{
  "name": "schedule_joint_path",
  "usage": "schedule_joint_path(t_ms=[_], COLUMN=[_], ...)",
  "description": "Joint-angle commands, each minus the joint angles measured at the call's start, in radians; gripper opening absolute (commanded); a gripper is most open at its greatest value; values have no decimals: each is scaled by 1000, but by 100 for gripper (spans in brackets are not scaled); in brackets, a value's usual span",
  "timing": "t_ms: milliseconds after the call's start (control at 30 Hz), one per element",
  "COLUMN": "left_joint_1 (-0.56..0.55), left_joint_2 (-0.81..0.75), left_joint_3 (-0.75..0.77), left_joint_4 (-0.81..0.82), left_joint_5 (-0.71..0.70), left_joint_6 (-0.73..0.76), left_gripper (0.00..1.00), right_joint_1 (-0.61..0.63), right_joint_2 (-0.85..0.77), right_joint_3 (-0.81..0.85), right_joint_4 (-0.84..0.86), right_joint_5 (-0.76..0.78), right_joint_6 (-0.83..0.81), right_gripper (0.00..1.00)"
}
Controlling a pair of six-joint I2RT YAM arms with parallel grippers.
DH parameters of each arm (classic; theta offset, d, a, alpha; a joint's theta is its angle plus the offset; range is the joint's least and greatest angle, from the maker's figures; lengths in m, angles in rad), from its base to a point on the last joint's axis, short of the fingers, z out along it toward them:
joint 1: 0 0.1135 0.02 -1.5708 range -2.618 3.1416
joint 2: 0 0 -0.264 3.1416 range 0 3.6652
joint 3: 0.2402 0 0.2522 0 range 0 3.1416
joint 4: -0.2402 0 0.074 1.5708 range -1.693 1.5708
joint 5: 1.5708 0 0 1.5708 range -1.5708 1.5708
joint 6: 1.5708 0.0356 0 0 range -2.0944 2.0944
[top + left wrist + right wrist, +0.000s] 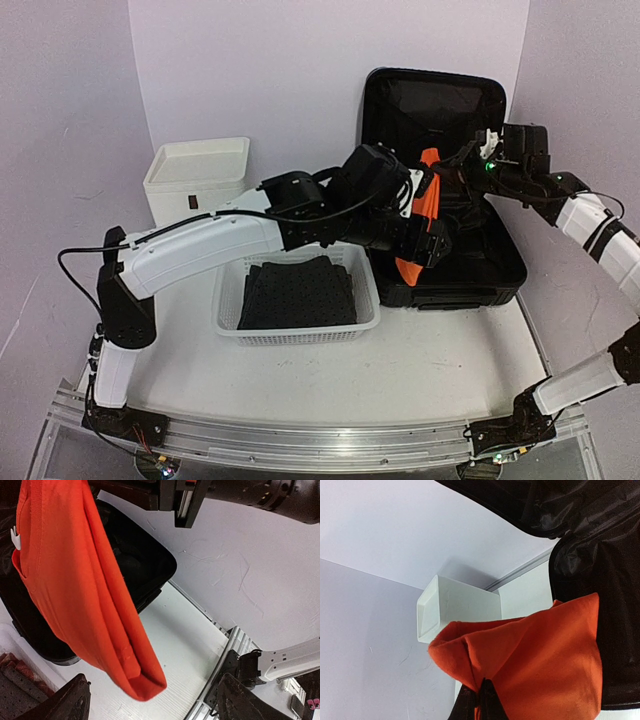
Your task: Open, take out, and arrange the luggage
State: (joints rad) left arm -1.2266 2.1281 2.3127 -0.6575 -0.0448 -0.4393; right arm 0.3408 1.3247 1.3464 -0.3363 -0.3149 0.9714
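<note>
The luggage lies open at the back right, its lid upright against the wall. Its black shell and fabric lining show in both wrist views. An orange cloth hangs over the open case from my right gripper, which is shut on its top fold. My left gripper is stretched across to the case. It stands open, with the cloth's lower end dangling between its wide-apart fingers and touching neither.
A white perforated basket holding folded black cloth sits in the middle of the table, beside the case. A white box stands at the back left by the wall. The right arm's base and the table's front rail lie near.
</note>
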Motion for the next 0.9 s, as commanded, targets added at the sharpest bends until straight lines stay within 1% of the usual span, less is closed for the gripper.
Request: schedule_joint_path(t_ms=[0,133,300,400,500,567,600,633,667,767,867], left_joint_1=[-28,-39,-39,-42,-43,-45,-45,-45,-47,-48,-48], left_joint_2=[39,61,83,91,93,99,100,101,101,94,65], left_joint_3=[100,112,130,148,154,162,165,168,172,167,103], left_joint_4=[-39,-74,-87,-88,-88,-87,-87,-87,-87,-85,-79], left_joint_5=[-117,-212,-247,-241,-211,-175,-160,-148,-128,-81,-28], left_joint_6=[32,-4,-31,-35,-44,-48,-49,-49,-50,-64,-67], left_gripper=[88,82,76,66,55,44,41,35,31,25,20], right_joint_1=[36,63,79,85,88,88,87,88,88,88,87], right_joint_2=[-73,-101,-129,-138,-146,-149,-151,-152,-153,-143,-119], right_joint_3=[-21,-42,-63,-74,-79,-81,-85,-88,-91,-95,-61], right_joint_4=[78,77,73,69,61,57,56,55,53,48,20], right_joint_5=[63,83,99,99,102,102,103,104,104,83,38], right_joint_6=[2,3,-2,-5,-10,-15,-16,-18,-20,-19,-41], right_gripper=[0,0,0,0,0,0,0,0,0,0,0])
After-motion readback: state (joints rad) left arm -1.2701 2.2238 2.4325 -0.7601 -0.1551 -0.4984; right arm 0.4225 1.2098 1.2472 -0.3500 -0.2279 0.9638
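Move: The orange garment hangs from the right fingers. Its lower end is about 3 cm ahead of the left hand and 4 cm below, with no sideways offset; from the right hand that end lies some 15 cm back and 8 cm down, 1 cm left. From the left hand, the basket is roughly 17 cm ahead and 24 cm left, the open suitcase about 27 cm ahead and 13 cm right, both nearly 30 cm below. The left fingers close from wide open and pinch the garment's lower end, after the hand dips about 4 cm and edges slightly forward, then comes back up a little. The right hand keeps its shut grip on the garment's upper part and draws back about 3.5 cm towards the left hand, barely turning. ##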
